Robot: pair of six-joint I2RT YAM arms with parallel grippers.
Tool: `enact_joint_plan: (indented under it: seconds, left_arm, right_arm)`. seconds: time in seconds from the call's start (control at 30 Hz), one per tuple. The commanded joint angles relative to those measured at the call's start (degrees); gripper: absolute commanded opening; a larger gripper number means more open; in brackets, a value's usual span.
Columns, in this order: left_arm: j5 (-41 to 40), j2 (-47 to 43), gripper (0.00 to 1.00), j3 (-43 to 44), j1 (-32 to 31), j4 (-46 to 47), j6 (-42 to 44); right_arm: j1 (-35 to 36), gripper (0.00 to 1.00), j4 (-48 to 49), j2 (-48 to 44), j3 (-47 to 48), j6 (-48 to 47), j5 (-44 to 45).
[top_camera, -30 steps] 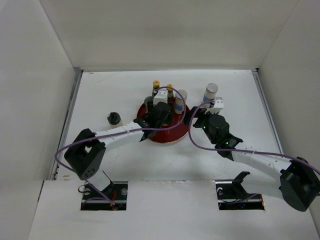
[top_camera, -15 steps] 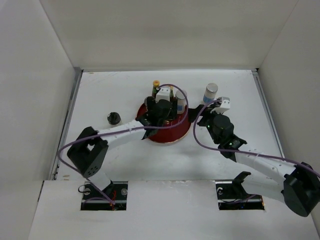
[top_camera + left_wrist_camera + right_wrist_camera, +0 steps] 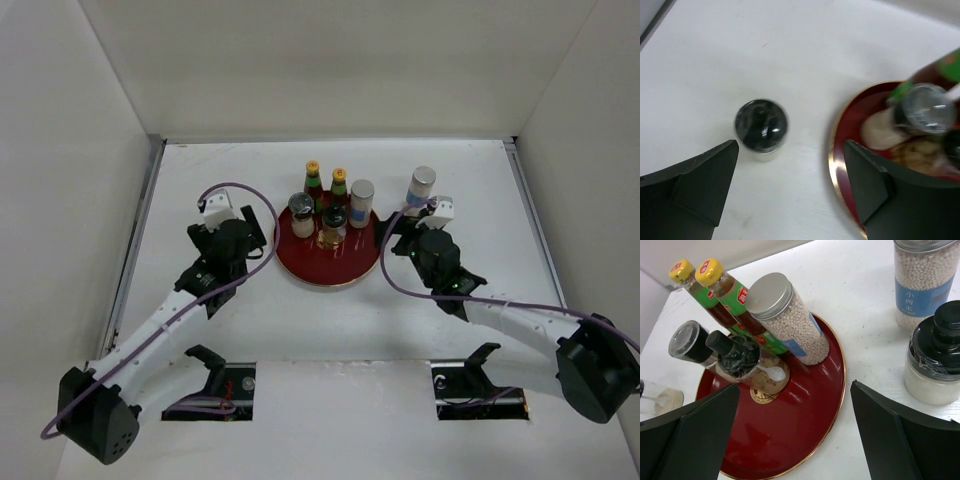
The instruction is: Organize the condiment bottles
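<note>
The red tray carries two yellow-capped sauce bottles, a silver-capped shaker and two short jars. A second shaker stands on the table right of the tray, with a dark-lidded jar beside it. Another dark-lidded jar stands left of the tray; the left arm hides it from above. My left gripper is open just short of that jar, holding nothing. My right gripper is open over the tray's right rim, empty.
White walls close in the table on the left, back and right. The tray's gold rim lies close to my left gripper's right finger. The right-hand jar and shaker stand just beyond my right gripper's right finger.
My left arm has pulled back off the tray to the left, opening its jaws and leaving a jar there; it now hovers by the left-hand jar. The right arm has hardly moved.
</note>
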Motion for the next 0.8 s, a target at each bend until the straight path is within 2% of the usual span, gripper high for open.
enact_joint_plan:
  seconds: [0.0, 0.1, 0.47, 0.53, 0.67, 0.77]
  left_arm:
    - [4.3, 2.4, 0.86, -2.3, 4.5, -2.9, -1.9]
    - [5.3, 6.4, 0.86, -2.9, 6.7, 0.3, -2.8]
    - [-0.7, 17.9, 0.84, -3.1, 10.2, 12.7, -2.8]
    - [-1.3, 19.3, 0.79, -3.3, 10.4, 14.9, -2.5]
    - [-2.4, 18.1, 0.57, -3.7, 9.4, 15.5, -1.9]
    - [-5.0, 13.1, 0.52, -4.1, 6.7, 14.4, -0.8]
  right_arm:
    - [0.3, 1.0, 2.7, 0.4, 2.1, 0.2, -1.5]
    - [0.9, 1.0, 3.0, 1.0, 2.4, -0.3, -2.0]
    - [1.1, 1.0, 3.1, 3.1, 3.1, -0.5, -3.2]
    - [1.3, 1.0, 3.1, 2.9, 3.1, -0.5, -3.3]
    - [1.3, 1.0, 3.4, 3.5, 3.1, -0.3, -3.5]
    - [1.6, 1.0, 3.5, 3.3, 3.2, -0.6, -3.5]
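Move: The black-capped condiment bottle still standing alone on the table is about 4 cm ahead of the left hand, 4 cm to its left and 11 cm below. The red plate's middle lies some 8 cm ahead, 22 cm to the right and 15 cm below this hand; on it the glass shaker is about 11 cm ahead, 15 cm right and 9 cm down. From the right hand the lone bottle is about 39 cm left, 1 cm ahead and 9 cm below. Down comes the left hand, about 9 cm, sliding some 4 cm left early on and then easing 3 cm forward around the black-capped bottle. The wrist tips about 10 degrees farther down and turns a little counter-clockwise; the open fingers then close from both sides and pinch the bottle near its cap. ##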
